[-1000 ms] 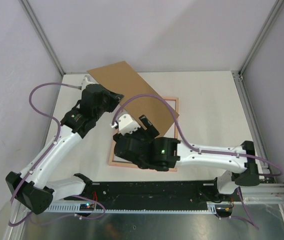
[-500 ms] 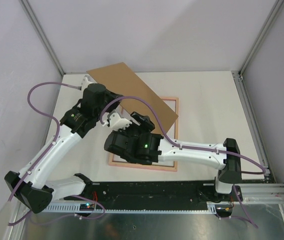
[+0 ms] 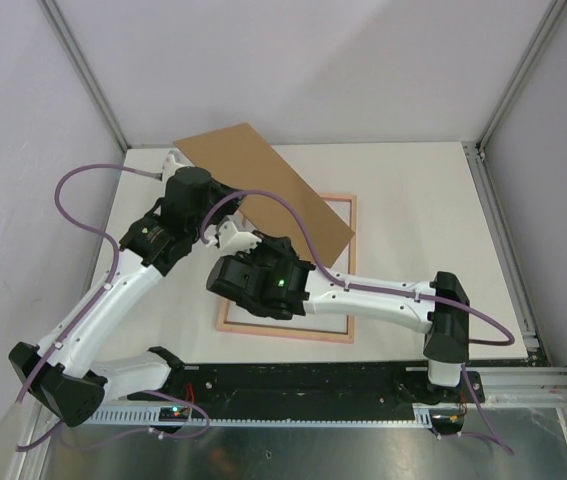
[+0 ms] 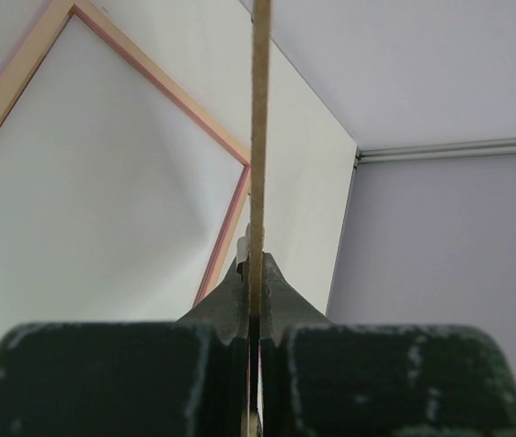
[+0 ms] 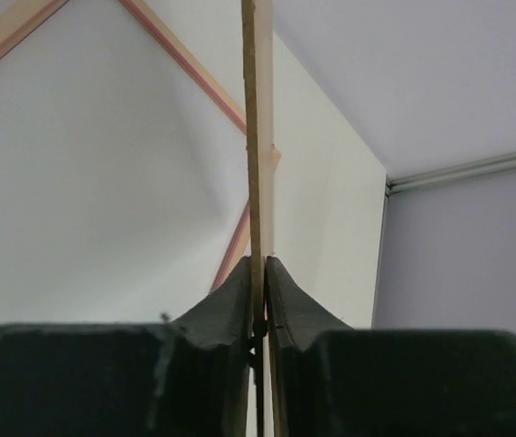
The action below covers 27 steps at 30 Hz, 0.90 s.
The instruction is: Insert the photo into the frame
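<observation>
A plain brown board [image 3: 263, 185] is held tilted over the table's back left. It shows edge-on in the left wrist view [image 4: 258, 137] and the right wrist view [image 5: 255, 137]. My left gripper [image 3: 225, 203] is shut on its left edge, jaws pinching it [image 4: 256, 264]. My right gripper [image 3: 261, 243] is shut on its near edge [image 5: 258, 269]. The pale pink frame [image 3: 349, 270] lies flat on the table under and in front of the board; its rails show in both wrist views [image 4: 162, 86] [image 5: 185, 59]. No sunflower photo shows in any view.
The white table [image 3: 413, 220] is enclosed by lilac walls with metal corner posts [image 3: 518, 80]. The right arm's long link [image 3: 373, 300] crosses over the frame's near rail. A black rail [image 3: 303, 385] runs along the near edge.
My right gripper has swung left and away from me to the board's near edge and now pinches it. My left gripper has held the board almost still.
</observation>
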Each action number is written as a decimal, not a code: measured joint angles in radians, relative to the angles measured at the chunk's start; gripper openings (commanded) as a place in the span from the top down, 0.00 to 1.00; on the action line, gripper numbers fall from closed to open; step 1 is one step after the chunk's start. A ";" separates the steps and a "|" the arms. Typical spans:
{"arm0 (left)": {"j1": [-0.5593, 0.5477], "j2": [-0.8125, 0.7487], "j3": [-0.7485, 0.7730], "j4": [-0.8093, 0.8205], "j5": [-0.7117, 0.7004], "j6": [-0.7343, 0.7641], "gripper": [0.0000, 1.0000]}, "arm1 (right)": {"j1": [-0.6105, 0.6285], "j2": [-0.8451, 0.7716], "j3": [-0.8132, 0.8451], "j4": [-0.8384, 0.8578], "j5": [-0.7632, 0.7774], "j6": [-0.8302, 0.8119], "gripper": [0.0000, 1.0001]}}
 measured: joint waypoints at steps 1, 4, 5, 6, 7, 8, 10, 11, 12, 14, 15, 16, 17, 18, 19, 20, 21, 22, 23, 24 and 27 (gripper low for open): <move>0.000 0.000 0.000 0.000 0.000 0.001 1.00 | -0.003 0.000 0.001 0.000 0.004 -0.005 0.97; 0.001 0.000 0.000 -0.006 -0.005 0.002 0.97 | -0.010 0.000 0.003 -0.004 0.019 -0.014 1.00; 0.001 0.000 0.000 -0.006 -0.004 0.002 0.91 | -0.011 0.000 0.004 -0.005 0.018 -0.015 1.00; 0.001 0.000 0.000 -0.005 -0.003 0.003 0.77 | -0.011 0.000 0.004 -0.006 0.021 -0.016 1.00; 0.001 0.000 0.000 -0.005 -0.002 0.008 0.65 | -0.011 0.000 0.004 -0.006 0.024 -0.018 1.00; 0.001 0.000 0.000 0.000 0.001 0.013 0.53 | -0.010 0.000 0.005 -0.007 0.027 -0.018 1.00; 0.001 0.000 0.008 0.013 0.006 0.025 0.36 | -0.012 0.000 0.005 -0.010 0.023 -0.017 1.00; 0.001 0.000 0.015 0.019 0.007 0.033 0.29 | -0.012 0.001 0.005 -0.013 0.019 -0.018 1.00; 0.001 0.000 0.025 0.023 0.007 0.040 0.22 | -0.012 0.001 0.005 -0.014 0.019 -0.019 1.00; 0.000 0.000 0.047 0.032 0.006 0.063 0.12 | -0.014 0.001 0.005 -0.015 0.023 -0.025 1.00; 0.000 0.000 0.063 0.036 0.004 0.074 0.08 | -0.016 0.001 0.005 -0.015 0.025 -0.028 1.00; -0.001 0.000 0.079 0.037 0.003 0.089 0.04 | -0.017 0.001 0.005 -0.014 0.029 -0.034 1.00; -0.001 0.000 0.094 0.037 0.002 0.103 0.02 | -0.018 0.001 0.006 -0.011 0.031 -0.035 1.00; 0.000 0.000 0.113 0.034 0.001 0.121 0.01 | -0.020 0.000 0.006 -0.009 0.036 -0.036 1.00; 0.003 0.000 0.134 0.027 0.003 0.138 0.01 | -0.023 -0.002 0.006 -0.006 0.039 -0.036 1.00; 0.007 0.000 0.155 0.022 0.004 0.157 0.01 | -0.029 -0.005 0.006 -0.002 0.041 -0.036 1.00; 0.013 0.000 0.180 0.023 0.006 0.179 0.01 | -0.035 -0.010 0.006 -0.004 0.042 -0.036 1.00; 0.023 0.000 0.201 0.022 0.008 0.196 0.01 | -0.042 -0.017 0.006 -0.005 0.042 -0.036 1.00; 0.040 0.001 0.226 0.028 0.010 0.215 0.00 | -0.049 -0.027 0.006 -0.008 0.039 -0.036 1.00; 0.060 0.000 0.252 0.035 0.010 0.233 0.00 | -0.056 -0.038 0.006 -0.017 0.037 -0.039 1.00; 0.115 0.000 0.314 0.062 0.011 0.281 0.00 | -0.078 -0.077 0.006 -0.044 0.028 -0.031 1.00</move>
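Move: The brown board hangs tilted between both hands, pinched at its raised near edge by the left gripper, with the nearly shut right fingers around that same edge. From the right hand its middle lies about 14 cm ahead, 2 cm left and 6 cm lower; from the left hand, some 7 cm ahead, 9 cm right and 10 cm down. The frame's middle is roughly 6 cm ahead, 1 cm left and 26 cm below the right hand. Shut the right fingers the last bit on the board's near edge and hold. Then open the left gripper wide to let go of that edge and lift it away about 15 cm, bearing left near the end, fingers tipping up some 20 degrees. Meanwhile ease the right hand, still pinching, to its right, up and a little forward. ##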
